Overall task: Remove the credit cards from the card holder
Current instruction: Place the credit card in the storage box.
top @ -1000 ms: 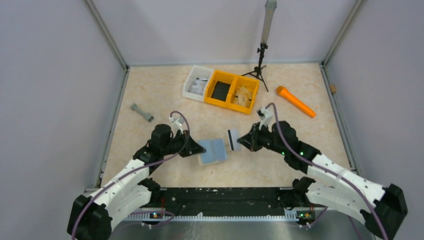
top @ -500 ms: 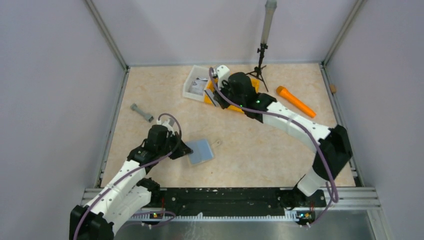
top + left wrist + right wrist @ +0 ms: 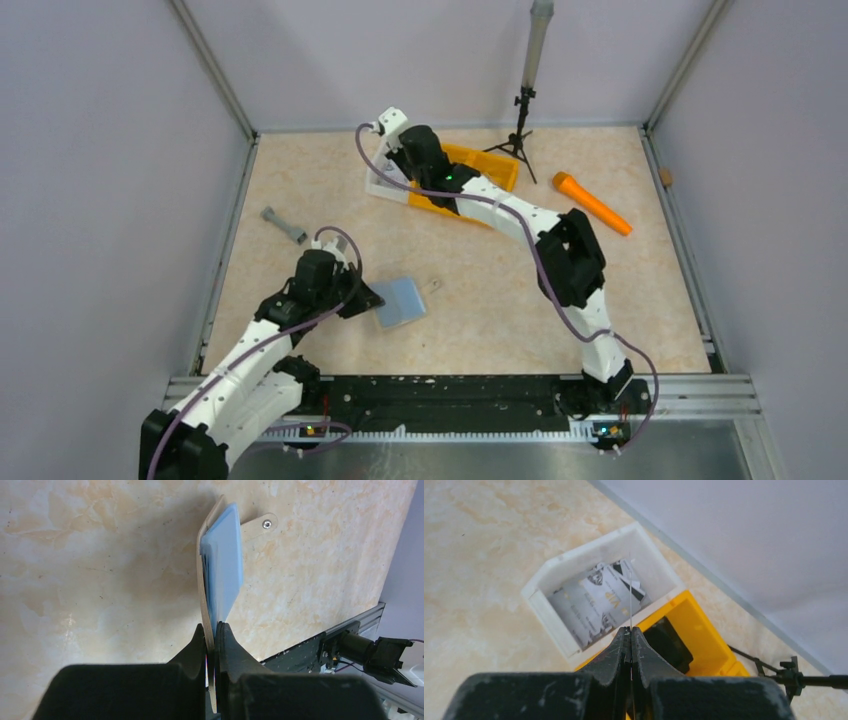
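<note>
The card holder (image 3: pixel 402 302) is thin, with a blue-grey face (image 3: pixel 226 562) and a tan face (image 3: pixel 202 587). It hangs edge-up just above the table, its snap strap (image 3: pixel 267 523) sticking out. My left gripper (image 3: pixel 214 628) is shut on its near edge, left of the holder in the top view (image 3: pixel 370 298). A credit card (image 3: pixel 630 592), seen edge-on as a thin line, is pinched in my shut right gripper (image 3: pixel 630 631) over the white bin (image 3: pixel 574 562). In that bin lie printed cards (image 3: pixel 596 602).
A yellow two-part bin (image 3: pixel 696 625) stands against the white bin (image 3: pixel 380 186) at the back. An orange cylinder (image 3: pixel 592 203) lies back right and a grey dumbbell-shaped piece (image 3: pixel 284 225) on the left. A small tripod (image 3: pixel 520 125) stands by the back wall.
My right arm has swung from the table's middle to the back with the card, across the yellow bin to over the white bin. The left gripper drew the holder slightly left, then stayed.
</note>
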You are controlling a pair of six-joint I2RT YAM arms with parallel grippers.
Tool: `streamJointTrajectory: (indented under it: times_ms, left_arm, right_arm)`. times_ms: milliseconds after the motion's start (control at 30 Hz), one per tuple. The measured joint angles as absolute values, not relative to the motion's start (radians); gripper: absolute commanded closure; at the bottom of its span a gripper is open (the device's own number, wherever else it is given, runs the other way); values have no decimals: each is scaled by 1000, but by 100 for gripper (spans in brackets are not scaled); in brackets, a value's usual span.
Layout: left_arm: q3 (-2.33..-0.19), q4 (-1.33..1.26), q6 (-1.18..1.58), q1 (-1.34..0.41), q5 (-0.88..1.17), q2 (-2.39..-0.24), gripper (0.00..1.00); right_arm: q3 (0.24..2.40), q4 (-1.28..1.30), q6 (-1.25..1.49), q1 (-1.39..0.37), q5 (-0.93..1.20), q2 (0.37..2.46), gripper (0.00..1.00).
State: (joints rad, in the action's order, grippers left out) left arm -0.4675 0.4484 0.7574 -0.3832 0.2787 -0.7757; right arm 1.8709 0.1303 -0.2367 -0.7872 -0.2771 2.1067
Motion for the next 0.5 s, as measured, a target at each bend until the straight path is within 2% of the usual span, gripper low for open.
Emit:
streamJointTrajectory:
  times_ms: [267,500]
  left_arm:
    - [-465,425,757,-380,281,-831,100]
    - [-459,391,756,-374,304,-873,100]
  right_arm:
    - [2107,-21,-359,-808,-418,2381,100]
    - [2234,-90,-470,-844,-537,2535,100]
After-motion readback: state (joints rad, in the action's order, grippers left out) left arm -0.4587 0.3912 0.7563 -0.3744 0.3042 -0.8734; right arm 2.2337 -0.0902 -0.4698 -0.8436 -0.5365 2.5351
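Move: The white storage box, with cards already in it, lies about 14 cm ahead of the right hand, some 6 cm to its left and 19 cm below. The orange box adjoins it, its middle about 10 cm ahead of the right hand and 12 cm to its right. The tripod's foot stands roughly 20 cm ahead and 28 cm to the right. From the left hand the storage box is some 43 cm straight ahead. The thin card, still pinched edge-on in the shut fingers of the right hand, is carried forward about 6 cm, left 5 cm and down 5 cm towards the white storage box. The forward travel dies away while the sinking goes on, and the wrist tips the fingers down some 15 degrees. The left hand keeps its grip on the card holder, sinking a little. ##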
